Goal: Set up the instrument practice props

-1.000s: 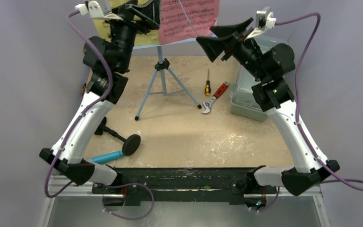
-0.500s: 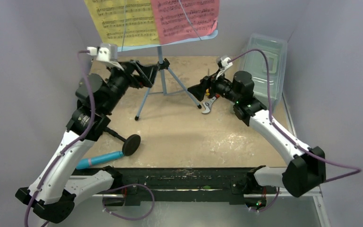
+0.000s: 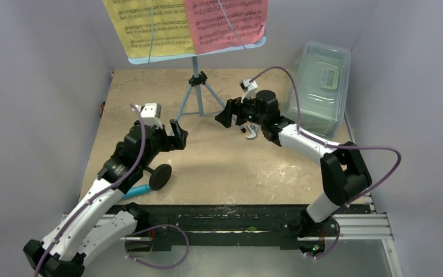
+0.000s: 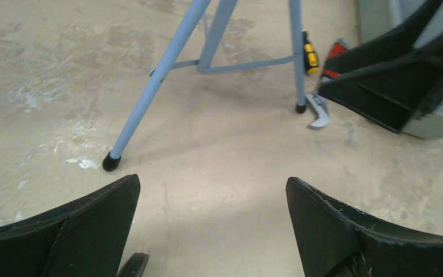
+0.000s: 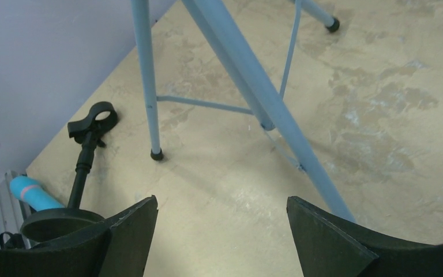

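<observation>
The light blue music stand (image 3: 195, 85) is upright on its tripod at the back, with a yellow page (image 3: 150, 26) and a pink page (image 3: 225, 23) on its desk. The black mic stand (image 3: 160, 176) lies on the table at the left. Beside it lies the cyan microphone (image 3: 140, 190), partly under my left arm. My left gripper (image 3: 180, 134) hangs open and empty low over the table, just past the stand's round base, facing a tripod leg (image 4: 150, 86). My right gripper (image 3: 226, 112) is open and empty by the right tripod leg (image 5: 254, 75), looking toward the mic stand (image 5: 83, 167) and microphone (image 5: 32, 193).
A clear lidded box (image 3: 320, 86) stands at the back right. A red-handled wrench (image 4: 318, 112) and a yellow screwdriver (image 4: 308, 55) lie by the tripod's right foot, under my right gripper. Grey walls close in the table on three sides.
Both arms came down from the music stand's desk to low over the table. The pages stayed on the desk, and the left gripper ended near the mic stand's base.
</observation>
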Tool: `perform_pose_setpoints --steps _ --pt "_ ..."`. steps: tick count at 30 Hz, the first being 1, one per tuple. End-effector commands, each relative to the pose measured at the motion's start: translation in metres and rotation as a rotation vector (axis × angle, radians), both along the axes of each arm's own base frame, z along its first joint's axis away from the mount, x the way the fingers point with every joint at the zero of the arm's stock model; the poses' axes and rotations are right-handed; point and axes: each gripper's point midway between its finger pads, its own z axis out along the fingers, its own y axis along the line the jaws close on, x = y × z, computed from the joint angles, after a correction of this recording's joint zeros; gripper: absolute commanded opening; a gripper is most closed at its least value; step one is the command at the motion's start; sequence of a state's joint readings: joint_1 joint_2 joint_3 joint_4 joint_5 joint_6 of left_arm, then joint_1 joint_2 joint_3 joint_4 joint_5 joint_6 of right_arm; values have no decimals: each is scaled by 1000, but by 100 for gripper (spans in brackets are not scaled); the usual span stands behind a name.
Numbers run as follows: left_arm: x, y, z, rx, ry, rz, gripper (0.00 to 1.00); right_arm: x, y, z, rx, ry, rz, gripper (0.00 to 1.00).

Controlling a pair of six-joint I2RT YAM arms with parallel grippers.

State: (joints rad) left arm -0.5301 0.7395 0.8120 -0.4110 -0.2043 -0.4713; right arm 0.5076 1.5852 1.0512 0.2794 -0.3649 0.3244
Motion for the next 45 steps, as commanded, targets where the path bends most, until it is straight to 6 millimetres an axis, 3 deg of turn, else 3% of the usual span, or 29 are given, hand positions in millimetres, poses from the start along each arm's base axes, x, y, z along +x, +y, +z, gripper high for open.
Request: perform_pose_setpoints --steps 1,4,8,11,16,21,27,32,45 --pt "43 13 -17 67 -34 158 99 9 7 17 49 -39 -43 86" --pt "76 18 -16 64 -65 253 100 12 3 8 24 4 -82 86" --pt "121 10 -9 55 -110 272 100 16 -5 -3 -23 27 -126 86" --pt "152 -1 -21 95 -68 221 100 23 -7 -3 -43 20 -149 83" --pt "182 -9 -48 201 -67 154 99 41 -8 1 -77 -12 -187 77" --pt "192 -13 -59 285 -112 94 93 55 -4 -8 -126 -28 -182 66" --pt "194 -27 -54 270 -173 14 85 67 -3 -14 -158 -63 -189 65" --pt "196 -34 -59 233 -161 -1 71 77 1 -24 -173 -68 -186 62" --pt "193 -47 -53 87 -144 1 47 119 13 -12 -205 -188 -209 45"
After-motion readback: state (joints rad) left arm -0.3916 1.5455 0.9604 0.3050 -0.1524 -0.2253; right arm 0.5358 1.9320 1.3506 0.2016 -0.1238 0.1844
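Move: The tripod's left leg, at its upper part, is about 20 cm ahead of my left hand, 4 right and 7 below; its left foot is some 6 ahead, 6 left and 24 down. My right hand has the right leg some 9 cm ahead, 2 left and 6 below. From the right hand, the black leg hub is about 12 ahead, 7 left and 4 up, and the wrench is roughly 3 ahead, 13 right, 20 down. I drive my left hand forward some 19 cm and down 7 to the left leg just below the hub, drifting slightly right. My right hand goes forward about 9 cm and down 6 to the right leg, rolling its left side down and turning about 10 degrees clockwise. Both grippers narrow to half open, each with its leg between the fingers, neither clamped yet. ##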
